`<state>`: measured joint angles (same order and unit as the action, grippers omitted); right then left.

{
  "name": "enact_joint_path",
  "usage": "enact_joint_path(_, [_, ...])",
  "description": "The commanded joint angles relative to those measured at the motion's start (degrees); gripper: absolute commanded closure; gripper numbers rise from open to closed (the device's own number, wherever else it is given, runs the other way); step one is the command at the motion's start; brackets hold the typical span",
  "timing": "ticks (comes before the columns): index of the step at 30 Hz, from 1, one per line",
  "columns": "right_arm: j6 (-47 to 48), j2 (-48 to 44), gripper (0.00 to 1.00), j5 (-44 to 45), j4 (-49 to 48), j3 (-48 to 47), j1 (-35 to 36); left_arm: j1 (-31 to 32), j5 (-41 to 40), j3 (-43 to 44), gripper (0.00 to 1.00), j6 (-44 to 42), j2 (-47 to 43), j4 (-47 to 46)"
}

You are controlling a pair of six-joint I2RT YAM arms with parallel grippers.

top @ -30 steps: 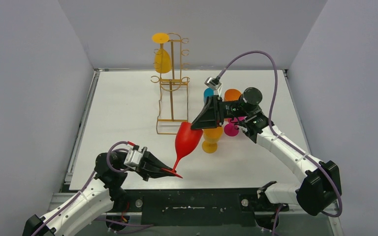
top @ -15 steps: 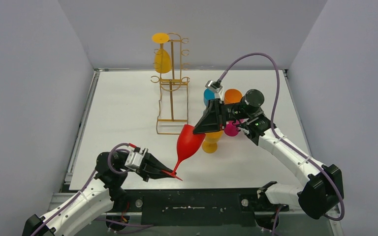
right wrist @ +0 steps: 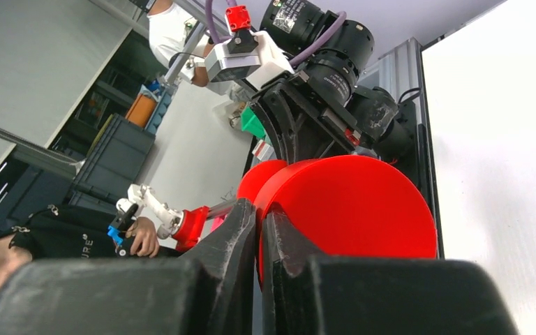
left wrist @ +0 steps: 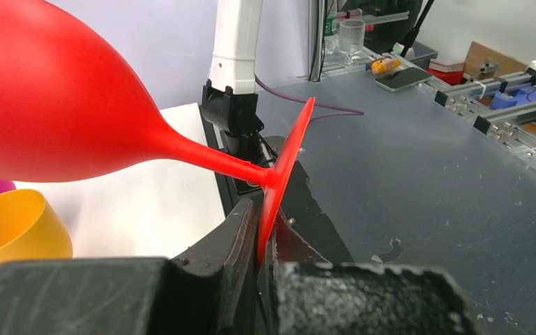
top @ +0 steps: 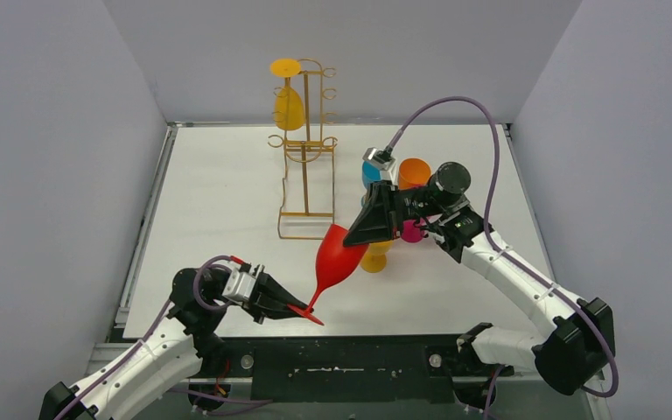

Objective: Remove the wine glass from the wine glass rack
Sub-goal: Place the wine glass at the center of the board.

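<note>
The gold wire wine glass rack (top: 308, 179) stands at the back of the table, and a yellow wine glass (top: 288, 108) hangs upside down from its top left. In front of it a red wine glass (top: 336, 254) is held tilted above the table. My left gripper (top: 294, 306) is shut on the edge of its foot; in the left wrist view the thin red foot (left wrist: 284, 167) sits pinched in that gripper (left wrist: 266, 234). My right gripper (top: 350, 234) is shut on the bowl's rim, and the right wrist view shows the red bowl (right wrist: 363, 209) with its wall inside that gripper (right wrist: 259, 227).
Several coloured glasses stand right of the rack under my right arm: yellow (top: 376, 254), blue (top: 369, 171), orange (top: 414, 170) and magenta (top: 411, 231). The black near edge (top: 350, 359) of the table lies just below the red glass's foot.
My right gripper has closed onto the red glass's rim. The right arm and the glass have drifted slightly toward the near edge. The left grip is unchanged.
</note>
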<state>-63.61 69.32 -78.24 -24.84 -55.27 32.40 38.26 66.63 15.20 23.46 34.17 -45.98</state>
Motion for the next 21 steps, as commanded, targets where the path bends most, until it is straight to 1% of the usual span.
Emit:
enact_joint_path(1, [2.79,-2.46,1.0,-1.81,-1.67,0.14,1.61,-0.2,-3.75,2.68,1.0,0.11,0.54,3.19])
enact_joint_path(6, [6.3,-3.11,1.0,-0.3,2.34,-0.61,1.57,-0.2,-4.99,2.73,1.0,-0.19,0.11,3.75])
enact_joint_path(8, [7.54,-3.18,1.0,0.28,3.82,-0.59,1.6,-0.2,-8.0,2.77,0.99,-0.22,-0.53,7.08])
enact_joint_path(10, [7.86,-3.28,1.0,0.6,4.08,-0.13,1.64,-0.21,-11.62,3.17,0.86,-1.07,-1.26,11.06])
enact_joint_path(14, [8.97,-3.72,1.0,1.54,5.31,0.5,1.54,-0.2,-12.87,4.16,0.61,-3.13,-2.45,16.37])
enact_joint_path(15, [9.51,-3.82,1.0,1.73,6.18,0.57,1.54,-0.2,-13.27,4.33,0.57,-3.56,-2.97,17.52])
enact_joint_path(17, [10.56,-3.77,1.0,2.27,7.35,0.64,1.5,-0.23,-14.78,4.67,0.53,-4.33,-4.26,19.81])
enact_joint_path(21, [12.98,-3.15,1.0,3.48,10.36,0.83,1.54,-0.31,-18.81,6.24,0.41,-7.04,-6.53,26.99])
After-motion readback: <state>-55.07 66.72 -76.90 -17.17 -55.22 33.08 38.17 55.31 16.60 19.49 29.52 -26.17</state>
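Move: The red wine glass hangs slanted between the hands, its foot pinched by the left and its rim by the right. Its middle is about 6 cm ahead, 5 cm right and 5 cm above the left hand, and some 6 cm back, 4 cm left and 4 cm below the right. The nearer yellow glass stands roughly 14 cm ahead, 7 cm right and 24 cm below the right hand; the rack's near bar is about 22 cm ahead, 9 cm left and 30 cm below. After holding still at first, the left hand spreads its fingers from shut to about half open, ending its pinch on the foot, while it goes some 3 cm forward and a little less than 2 cm down and turns about 15 degrees, partly counter-clockwise, so the forward finger stands well clear of the foot and the other stays close beside it. The right hand keeps its shut pinch on the rim of the bowl and holds the glass nearly in place, easing back under 1 cm and tilting only about 5 degrees. ##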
